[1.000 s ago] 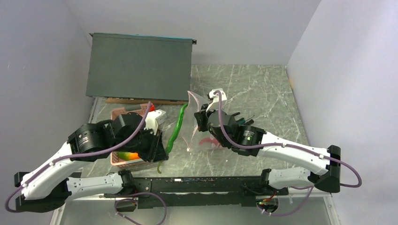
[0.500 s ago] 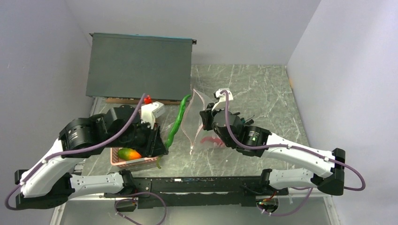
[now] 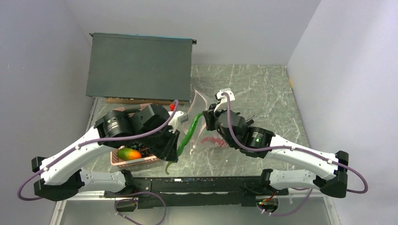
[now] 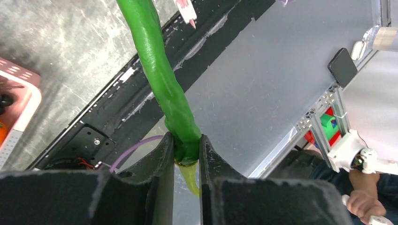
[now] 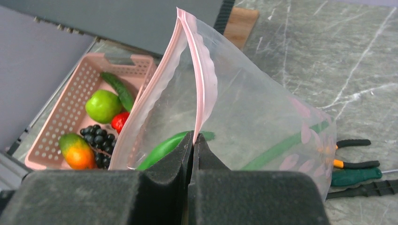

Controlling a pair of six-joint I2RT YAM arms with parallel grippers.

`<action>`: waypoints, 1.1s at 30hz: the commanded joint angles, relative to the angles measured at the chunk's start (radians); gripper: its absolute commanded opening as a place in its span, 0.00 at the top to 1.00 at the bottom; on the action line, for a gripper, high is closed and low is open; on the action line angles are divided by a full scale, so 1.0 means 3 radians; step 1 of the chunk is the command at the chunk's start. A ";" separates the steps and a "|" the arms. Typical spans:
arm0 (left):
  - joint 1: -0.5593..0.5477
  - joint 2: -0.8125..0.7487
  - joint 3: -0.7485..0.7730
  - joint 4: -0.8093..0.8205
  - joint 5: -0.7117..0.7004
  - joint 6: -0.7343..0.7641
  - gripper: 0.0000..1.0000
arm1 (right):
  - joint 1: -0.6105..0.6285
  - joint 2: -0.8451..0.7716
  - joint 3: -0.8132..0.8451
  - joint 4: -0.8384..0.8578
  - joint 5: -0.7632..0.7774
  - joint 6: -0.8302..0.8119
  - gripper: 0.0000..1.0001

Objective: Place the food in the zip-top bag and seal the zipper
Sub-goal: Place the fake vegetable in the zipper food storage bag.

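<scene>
My left gripper [image 4: 187, 150] is shut on the stem end of a long green pod [image 4: 159, 70]. The pod [image 3: 188, 136] slants up toward the clear zip-top bag [image 3: 201, 104]. My right gripper [image 5: 193, 137] is shut on the bag's pink zipper [image 5: 205, 79] and holds one lip up, so the mouth gapes. Through the plastic of the bag [image 5: 253, 112], the pod's tip [image 5: 164, 147] lies inside the mouth. The other food sits in the pink basket [image 5: 65, 108]: a green apple [image 5: 103, 105], a red fruit [image 5: 121, 121], grapes [image 5: 96, 136], a mango [image 5: 75, 151] and a cucumber.
The basket [image 3: 141, 162] stands under my left arm near the front edge. Orange-and-black-handled pliers and a green-handled screwdriver [image 5: 356, 164] lie on the marble to the right of the bag. A dark grey box [image 3: 141, 65] fills the back left, with a wooden strip [image 5: 241, 18] along its front.
My left arm has swung right from over the basket, carrying the pod to the bag's mouth. The right gripper has kept its hold on the zipper strip and shifted slightly.
</scene>
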 commanded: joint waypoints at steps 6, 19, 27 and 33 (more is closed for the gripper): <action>0.0445 0.0175 -0.0191 0.0553 0.0992 -0.0339 1.00 | 0.0200 -0.0168 -0.0189 0.0494 -0.0314 -0.0481 1.00; 0.1150 0.0134 -0.0853 0.1694 0.1831 -0.0888 0.94 | 0.0256 -0.0194 -0.0300 0.0625 -0.0459 -0.0433 1.00; 0.1295 0.0121 -0.0875 0.1863 0.1676 -0.1037 0.60 | 0.0258 -0.0137 -0.0264 0.0666 -0.0531 -0.0352 1.00; 0.1364 0.0061 -0.1047 0.2003 0.1658 -0.1117 0.37 | 0.0261 -0.0139 -0.0244 0.0671 -0.0465 -0.0316 1.00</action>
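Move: Ahead of the left hand, which already holds the green pepper by its stem end, the bag mouth stands about 12 cm forward, 7 cm to the right and a touch lower. The right gripper, pinching its rim, is some 14 cm ahead and 12 cm right, about level; the pink basket lies roughly 6 cm ahead, 20 cm left and 18 cm below. From the right hand, the pepper's middle is about 7 cm back, 7 cm left and slightly lower. Feeding the pepper body-first into the bag mouth, the left hand goes about 7.5 cm forward and 6 cm right, its wrist swinging some 35 degrees so the fingers point more levelly to the right, and near the end the fingers open off the stem. Meanwhile the right hand keeps its pinch on the rim and brings it 3.5 cm back and 3 cm left towards the pepper, turning slightly counter-clockwise. ##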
